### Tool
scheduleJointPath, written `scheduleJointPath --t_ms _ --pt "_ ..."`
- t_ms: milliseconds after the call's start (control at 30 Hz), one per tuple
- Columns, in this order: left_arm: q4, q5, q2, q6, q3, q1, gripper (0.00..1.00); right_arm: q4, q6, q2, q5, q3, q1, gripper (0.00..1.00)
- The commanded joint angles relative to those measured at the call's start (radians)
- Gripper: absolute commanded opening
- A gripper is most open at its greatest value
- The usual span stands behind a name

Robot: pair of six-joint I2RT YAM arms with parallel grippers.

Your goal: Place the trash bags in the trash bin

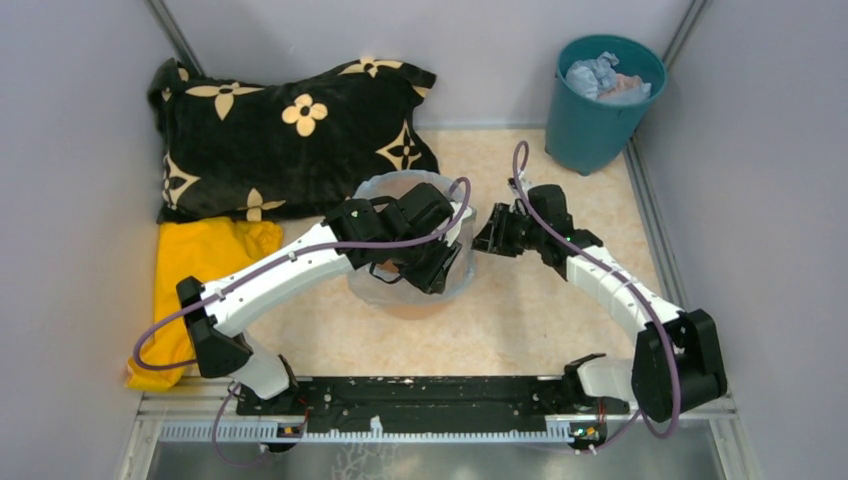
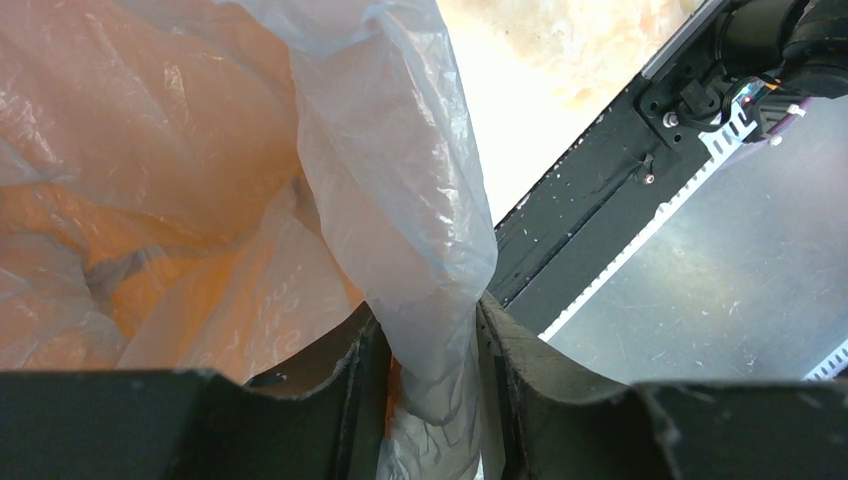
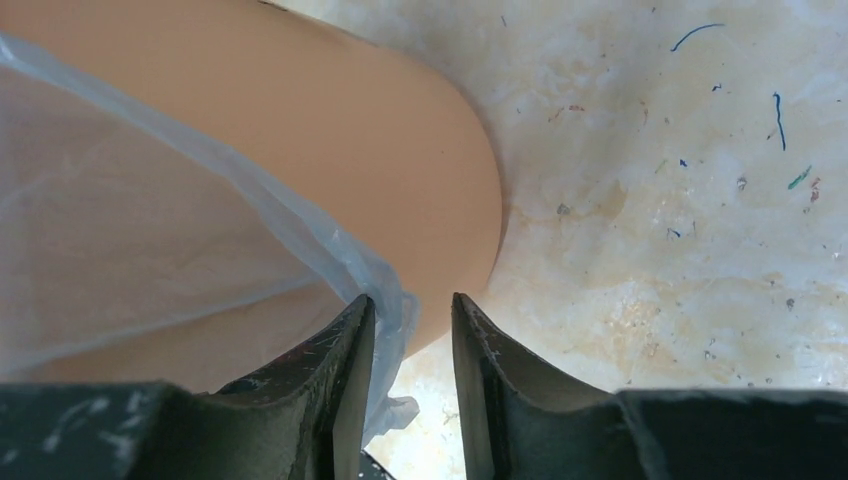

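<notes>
The peach-orange trash bin (image 1: 418,306) stands mid-floor with a pale blue, see-through trash bag (image 1: 388,188) draped in and over it. My left gripper (image 1: 436,268) reaches over the bin's near side. In the left wrist view, the left gripper (image 2: 428,308) is shut on a bunched fold of the trash bag (image 2: 390,150), which fills the gap. My right gripper (image 1: 488,236) sits at the bin's right rim. In the right wrist view, the right gripper (image 3: 411,300) is open. The bag's edge (image 3: 385,290) lies against one finger, beside the bin's wall (image 3: 380,150).
A dark teal bucket (image 1: 598,110) holding crumpled film stands at the back right. A black flowered pillow (image 1: 290,135) lies at the back left, and a yellow cloth (image 1: 195,270) lies along the left wall. The black base rail (image 1: 430,400) runs across the near edge.
</notes>
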Motion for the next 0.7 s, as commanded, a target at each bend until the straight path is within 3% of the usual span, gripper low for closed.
scheduleJointPath --t_ms 0,267,333,667 --pt "0.041 0.037 -0.035 0.016 -0.036 -0.001 0.4 0.058 -0.02 0.033 0.027 0.056 0.028 0.31" --pt "0.056 0.036 -0.045 0.016 -0.049 -0.001 0.4 0.107 -0.005 0.052 0.045 -0.004 0.035 0.13" --pt "0.057 0.033 -0.048 0.016 -0.05 -0.001 0.4 0.119 0.0 0.055 0.041 -0.02 0.036 0.0" --pt "0.058 0.008 -0.054 0.006 -0.061 -0.001 0.39 0.18 0.015 0.075 0.04 -0.11 0.037 0.0"
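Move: The bag's right-hand edge is already between the right hand's open fingertips, against one finger, about 1 cm ahead, 1 cm left and 1 cm lower. The orange bin stands roughly 11 cm left and 2 cm back, 4 cm lower; the teal bin some 22 cm ahead and 20 cm right. The bag's gathered part in the left fingers is about 12 cm back, 8 cm left and 8 cm higher. From the left hand, the right-hand edge is 12 cm ahead, 8 cm right and 8 cm below. Down goes the right hand, about 4 cm in all beside the orange bin: it eases lower while its fingers shut fully and pinch the bag's right-hand edge at their tips, then sinks faster with them closed. The left hand stays nearly in place, keeping the bag's gathered part between its part-open fingers. ##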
